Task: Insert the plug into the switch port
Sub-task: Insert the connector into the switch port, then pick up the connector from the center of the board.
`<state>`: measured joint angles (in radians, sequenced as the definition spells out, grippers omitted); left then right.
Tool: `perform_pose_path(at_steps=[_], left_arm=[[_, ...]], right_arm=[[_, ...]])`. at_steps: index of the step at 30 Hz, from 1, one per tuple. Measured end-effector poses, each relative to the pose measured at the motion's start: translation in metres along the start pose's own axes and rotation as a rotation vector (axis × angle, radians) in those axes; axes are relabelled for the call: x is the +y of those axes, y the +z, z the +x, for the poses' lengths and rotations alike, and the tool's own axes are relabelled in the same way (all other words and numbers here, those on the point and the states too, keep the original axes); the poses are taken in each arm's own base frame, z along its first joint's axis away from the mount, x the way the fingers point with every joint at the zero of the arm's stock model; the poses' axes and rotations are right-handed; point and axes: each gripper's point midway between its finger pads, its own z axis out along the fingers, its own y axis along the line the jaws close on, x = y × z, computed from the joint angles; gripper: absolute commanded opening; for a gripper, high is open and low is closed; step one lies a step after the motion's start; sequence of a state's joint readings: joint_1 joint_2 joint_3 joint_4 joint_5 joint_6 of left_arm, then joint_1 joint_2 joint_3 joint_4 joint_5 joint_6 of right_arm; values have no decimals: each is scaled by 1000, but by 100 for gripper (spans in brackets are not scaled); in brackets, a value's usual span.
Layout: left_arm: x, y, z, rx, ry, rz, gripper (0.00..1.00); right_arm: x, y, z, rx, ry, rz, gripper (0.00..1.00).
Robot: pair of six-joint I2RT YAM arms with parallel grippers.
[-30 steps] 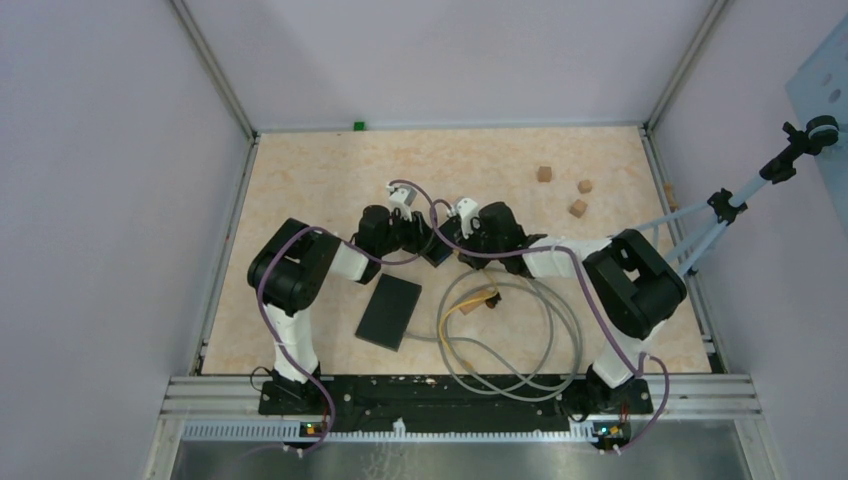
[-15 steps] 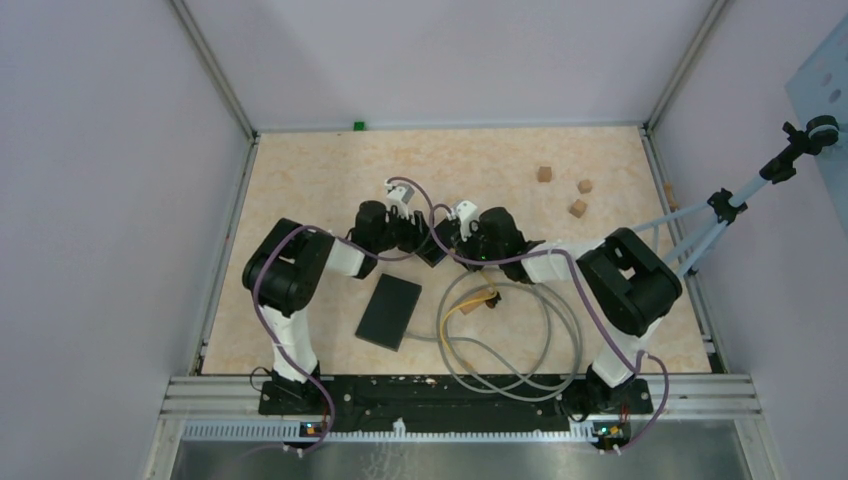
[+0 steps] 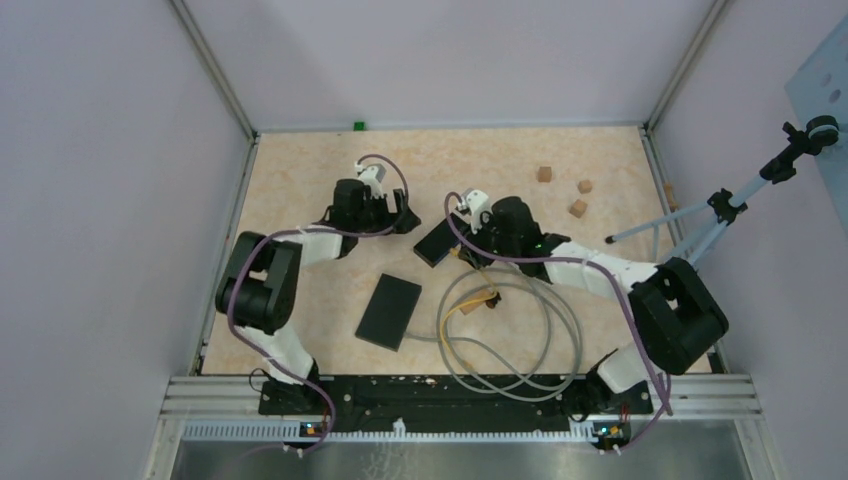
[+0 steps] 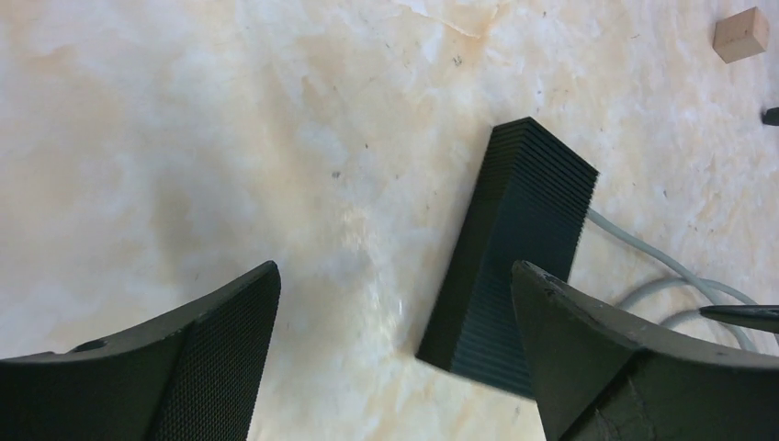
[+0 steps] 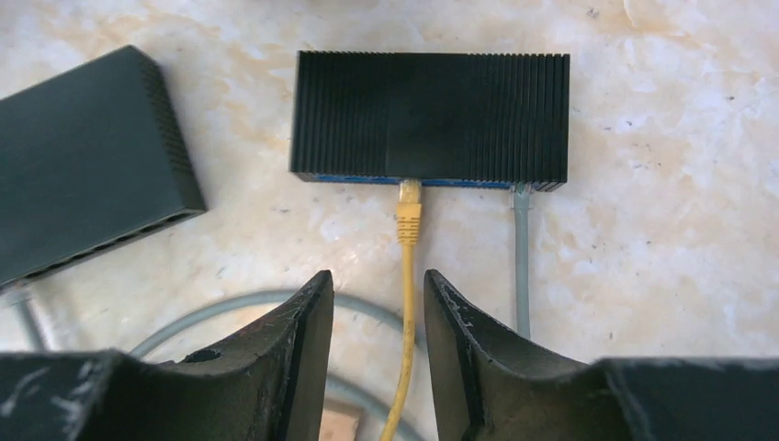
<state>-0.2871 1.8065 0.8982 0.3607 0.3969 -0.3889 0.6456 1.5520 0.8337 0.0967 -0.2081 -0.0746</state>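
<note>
The small ribbed black switch [image 5: 430, 115] lies flat on the table, also seen in the top view [image 3: 433, 243]. The yellow plug [image 5: 409, 207] sits in a port on its near face, and its yellow cable [image 5: 404, 349] trails back between my right fingers without touching them. A grey cable [image 5: 522, 248] enters another port. My right gripper [image 5: 377, 285] is open just behind the plug, holding nothing. My left gripper [image 4: 395, 276] is wide open and empty, to the left of the switch [image 4: 514, 248] and apart from it.
A larger black box [image 3: 390, 311] lies near the front left of the switch, also in the right wrist view [image 5: 83, 165]. Grey cable loops [image 3: 510, 340] spread toward the front. Wooden blocks [image 3: 578, 207] sit at the back right, a tripod [image 3: 720, 215] at the right edge.
Both grippers opened. The left arm let go of the switch and pulled back to the left. The right gripper released the yellow plug and drew back slightly; the switch now lies alone.
</note>
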Motion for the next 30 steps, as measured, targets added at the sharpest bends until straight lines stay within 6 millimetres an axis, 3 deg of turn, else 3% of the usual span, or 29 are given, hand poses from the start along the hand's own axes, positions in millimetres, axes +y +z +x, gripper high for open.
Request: perform_pose_path(at_steps=[5, 10, 13, 16, 17, 22, 27, 30], left_arm=[[-18, -55, -29, -65, 9, -79, 99], [-57, -136, -65, -222, 45, -83, 99], [-76, -180, -62, -285, 47, -55, 99], [-89, -217, -45, -322, 36, -27, 99], [-91, -226, -39, -329, 31, -23, 99], [-96, -275, -13, -399, 0, -32, 99], [-98, -326, -13, -559, -8, -64, 99], [-97, -338, -14, -597, -15, -84, 99]], right_arm=[[20, -34, -26, 0, -27, -94, 38], [59, -58, -50, -2, -101, -267, 40], [106, -68, -41, 28, -248, -399, 41], [152, -78, -21, 63, -415, -551, 42], [159, -81, -16, 66, -461, -586, 43], [159, -85, 0, 73, -678, -657, 45], [162, -84, 15, 111, -870, -721, 45], [166, -73, 26, 151, -960, -735, 45]])
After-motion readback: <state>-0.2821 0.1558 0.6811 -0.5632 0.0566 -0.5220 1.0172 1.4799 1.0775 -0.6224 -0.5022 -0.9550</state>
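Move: The yellow cable's loose plug, by the table's near edge, lies some 23 cm back, 2 cm right and 7 cm below my right hand. The switch, with the other yellow plug already in, is 5 cm ahead, 4 cm left; the wood block 9 cm back, 2 cm right; the large black box 11 cm back, 13 cm left. From my left hand, the loose plug is about 31 cm back, 12 cm right; the switch 4 cm back, 6 cm right. Leaving the plugged-in switch, I draw my right hand back about 17 cm and a little left towards the cable's loose plug, rising first and then sinking partway, while swinging it some 65 degrees counter-clockwise, fingers still part open and empty. My wide-open left hand pulls back and up, over 20 cm each, and leftward, its fingertips tilting up. ##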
